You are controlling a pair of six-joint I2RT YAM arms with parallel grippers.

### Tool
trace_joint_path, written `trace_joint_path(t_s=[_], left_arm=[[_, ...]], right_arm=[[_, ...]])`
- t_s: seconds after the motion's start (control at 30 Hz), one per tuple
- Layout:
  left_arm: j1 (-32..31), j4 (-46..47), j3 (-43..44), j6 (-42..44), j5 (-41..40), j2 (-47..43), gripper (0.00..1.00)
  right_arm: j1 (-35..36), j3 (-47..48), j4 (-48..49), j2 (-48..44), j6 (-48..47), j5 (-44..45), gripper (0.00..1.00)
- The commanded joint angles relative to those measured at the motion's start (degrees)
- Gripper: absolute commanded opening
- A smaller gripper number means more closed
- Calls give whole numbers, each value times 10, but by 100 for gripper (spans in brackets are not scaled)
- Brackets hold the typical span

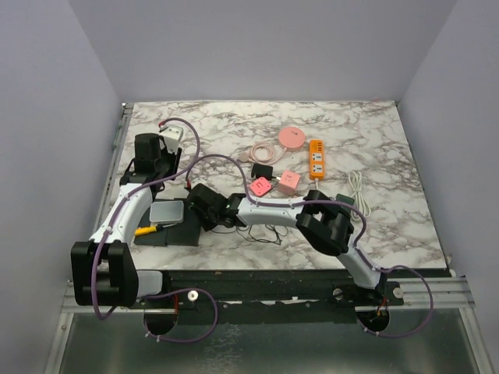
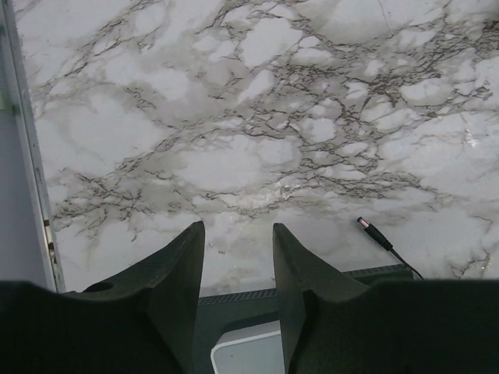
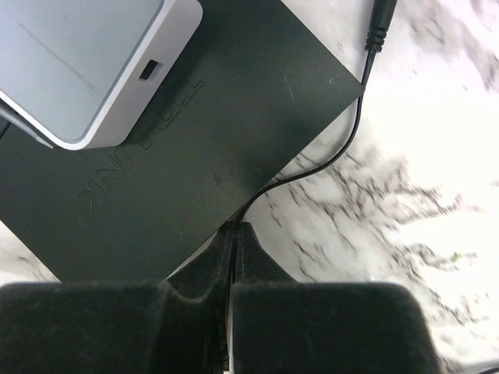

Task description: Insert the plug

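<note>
The plug (image 2: 372, 232), a small black barrel connector, lies on the marble just past the far corner of a flat black box (image 3: 195, 148). Its thin black cable (image 3: 327, 160) curves from the plug (image 3: 382, 15) down to my right gripper (image 3: 236, 226), which is shut on the cable beside the box's edge. In the top view the right gripper (image 1: 201, 204) sits at the box's right side. A silver device (image 3: 78, 62) with a small port (image 3: 148, 70) rests on the box. My left gripper (image 2: 238, 226) hangs open over the box's far edge, left of the plug, holding nothing.
Beyond the right arm lie two pink cube adapters (image 1: 260, 187), (image 1: 289, 181), a black adapter (image 1: 261, 171), a pink round disc (image 1: 292, 137), an orange power strip (image 1: 316, 158) and a coiled white cable (image 1: 356, 185). A yellow item (image 1: 144, 231) lies on the box.
</note>
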Motion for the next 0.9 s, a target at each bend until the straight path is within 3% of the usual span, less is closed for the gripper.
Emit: trace_joint_path(t_s=[0.0, 0.63, 0.73, 0.87], left_arm=[[15, -10, 25, -10, -55, 20, 41], [66, -18, 26, 1, -53, 16, 40], [65, -22, 29, 1, -46, 16, 41], [66, -24, 31, -3, -34, 22, 41]], right_arm=[[15, 49, 8, 52, -18, -48, 0], [38, 214, 4, 160, -46, -121, 1], [37, 185, 1, 139, -48, -95, 1], [20, 56, 28, 54, -25, -40, 1]])
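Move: The right hand, pinching the plug's cord, has its tips at the middle of the router's right edge; the router's middle lies about 10 cm to its left, level with it. The white box on top lies some 10 cm left and 5 cm ahead, the yellow screwdriver handle about 16 cm left. The plug itself lies about 11 cm ahead and 3 cm left. From the left hand, the router is some 12 cm back, 1 cm right and 13 cm below. Leftward, low over the table, the right hand keeps pushing the router's right edge for about 9 cm, drifting back some 2 cm and turning counter-clockwise, its shut fingers still pinching the plug's cord; it then eases slightly right and comes free of the edge. The empty left hand, half open, shifts about 5 cm left too, turning some 10 degrees counter-clockwise. ##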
